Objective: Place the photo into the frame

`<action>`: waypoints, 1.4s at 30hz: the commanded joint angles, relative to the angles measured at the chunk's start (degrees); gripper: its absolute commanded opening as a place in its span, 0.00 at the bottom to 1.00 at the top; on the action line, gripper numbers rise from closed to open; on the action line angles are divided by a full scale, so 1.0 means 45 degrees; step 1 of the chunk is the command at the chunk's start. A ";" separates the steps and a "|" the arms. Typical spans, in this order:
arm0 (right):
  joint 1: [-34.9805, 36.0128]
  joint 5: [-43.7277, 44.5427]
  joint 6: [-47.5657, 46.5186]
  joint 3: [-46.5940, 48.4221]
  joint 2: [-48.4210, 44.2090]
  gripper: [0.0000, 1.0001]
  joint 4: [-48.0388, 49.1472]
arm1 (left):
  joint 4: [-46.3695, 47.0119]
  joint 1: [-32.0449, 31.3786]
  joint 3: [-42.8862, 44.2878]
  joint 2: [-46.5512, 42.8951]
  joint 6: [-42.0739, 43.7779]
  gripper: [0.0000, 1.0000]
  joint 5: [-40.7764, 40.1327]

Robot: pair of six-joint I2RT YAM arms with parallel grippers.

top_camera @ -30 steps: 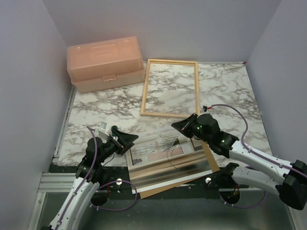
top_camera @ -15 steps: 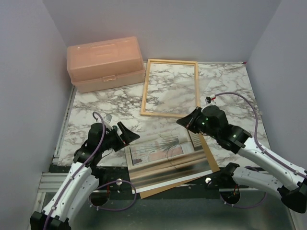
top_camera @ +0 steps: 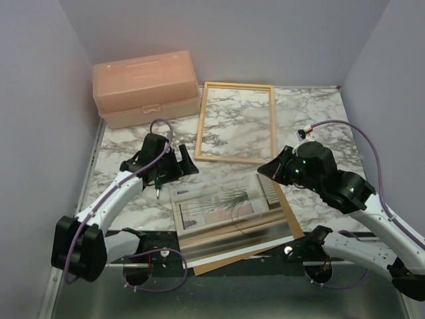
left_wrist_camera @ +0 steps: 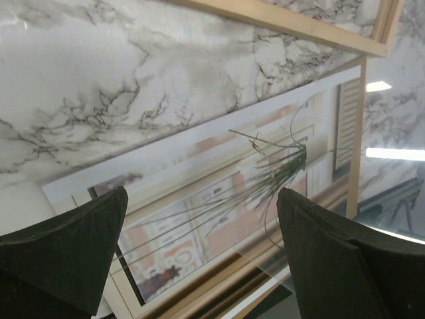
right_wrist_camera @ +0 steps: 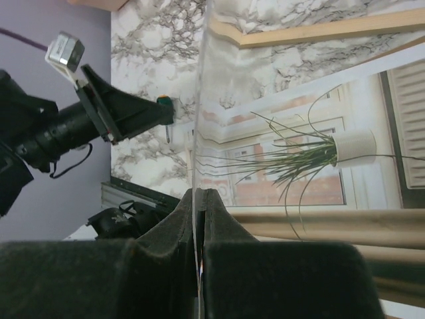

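The photo [top_camera: 216, 203] of a spiky potted plant lies face up on the table's near middle, on a brown backing board [top_camera: 290, 216]. The light-wood frame [top_camera: 200, 126] lies flat beyond it, holding nothing. My right gripper [top_camera: 263, 171] is shut on the edge of a clear glass sheet [top_camera: 229, 242], which slants up over the photo. The right wrist view shows the sheet edge-on between the shut jaws [right_wrist_camera: 199, 193], with the photo [right_wrist_camera: 299, 159] and a frame bar [right_wrist_camera: 319, 30] beyond. My left gripper [top_camera: 186, 163] hovers open above the photo's far left corner [left_wrist_camera: 219, 199], holding nothing [left_wrist_camera: 202, 199].
A peach plastic toolbox [top_camera: 146, 86] stands at the back left, beside the frame. Grey walls close in the left, right and back. The table's near edge drops to a metal rail [top_camera: 80, 249]. My left arm [right_wrist_camera: 73, 123] shows in the right wrist view.
My left gripper has swung away from the near edge toward the frame, opening wider. My right gripper has lifted the glass sheet's edge higher and moved right.
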 commanded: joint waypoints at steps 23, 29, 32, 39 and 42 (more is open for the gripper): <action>0.0084 -0.1390 0.0537 -0.0972 -0.1303 0.00 -0.1747 | -0.0617 -0.1385 0.7960 1.0400 0.1148 0.66 -0.5484; 0.0075 -0.1221 0.0527 -0.0880 -0.1340 0.00 -0.1866 | -0.0672 -0.1402 0.8542 1.1301 0.1058 0.59 -0.5464; 0.0072 -0.1265 0.0560 -0.0837 -0.1348 0.00 -0.1857 | -0.0790 -0.1538 0.8631 1.1380 0.1233 0.41 -0.5697; 0.0074 -0.1345 0.0565 -0.0661 -0.1321 0.00 -0.1707 | -0.0609 -0.1558 0.8281 1.0955 0.1181 0.05 -0.4966; 0.0076 -0.1471 0.0612 -0.0665 -0.1311 0.00 -0.1610 | -0.0535 -0.1568 0.8150 1.0541 0.0976 0.00 -0.4666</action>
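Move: The photo frame's near-left corner lies about 13 cm ahead of the open left hand, 3 cm to its right and 10 cm below. The photo's middle is some 12 cm back and 14 cm right of that hand, the screwdriver about level with it and 13 cm left. From the right hand, already gripping the clear sheet, the photo's middle is about 7 cm back, 10 cm left and 25 cm below, the frame corner 18 cm ahead and 22 cm left. The left fingers close on the frame's left bar, pinching it just beyond the near-left corner, after reaching about 16 cm forward and sinking 9 cm, drifting slightly right, while the wrist swings some 25 degrees to point more steeply down. The right hand keeps its grip on the clear sheet and eases back and down, slightly right, above the photo, then holds still. ##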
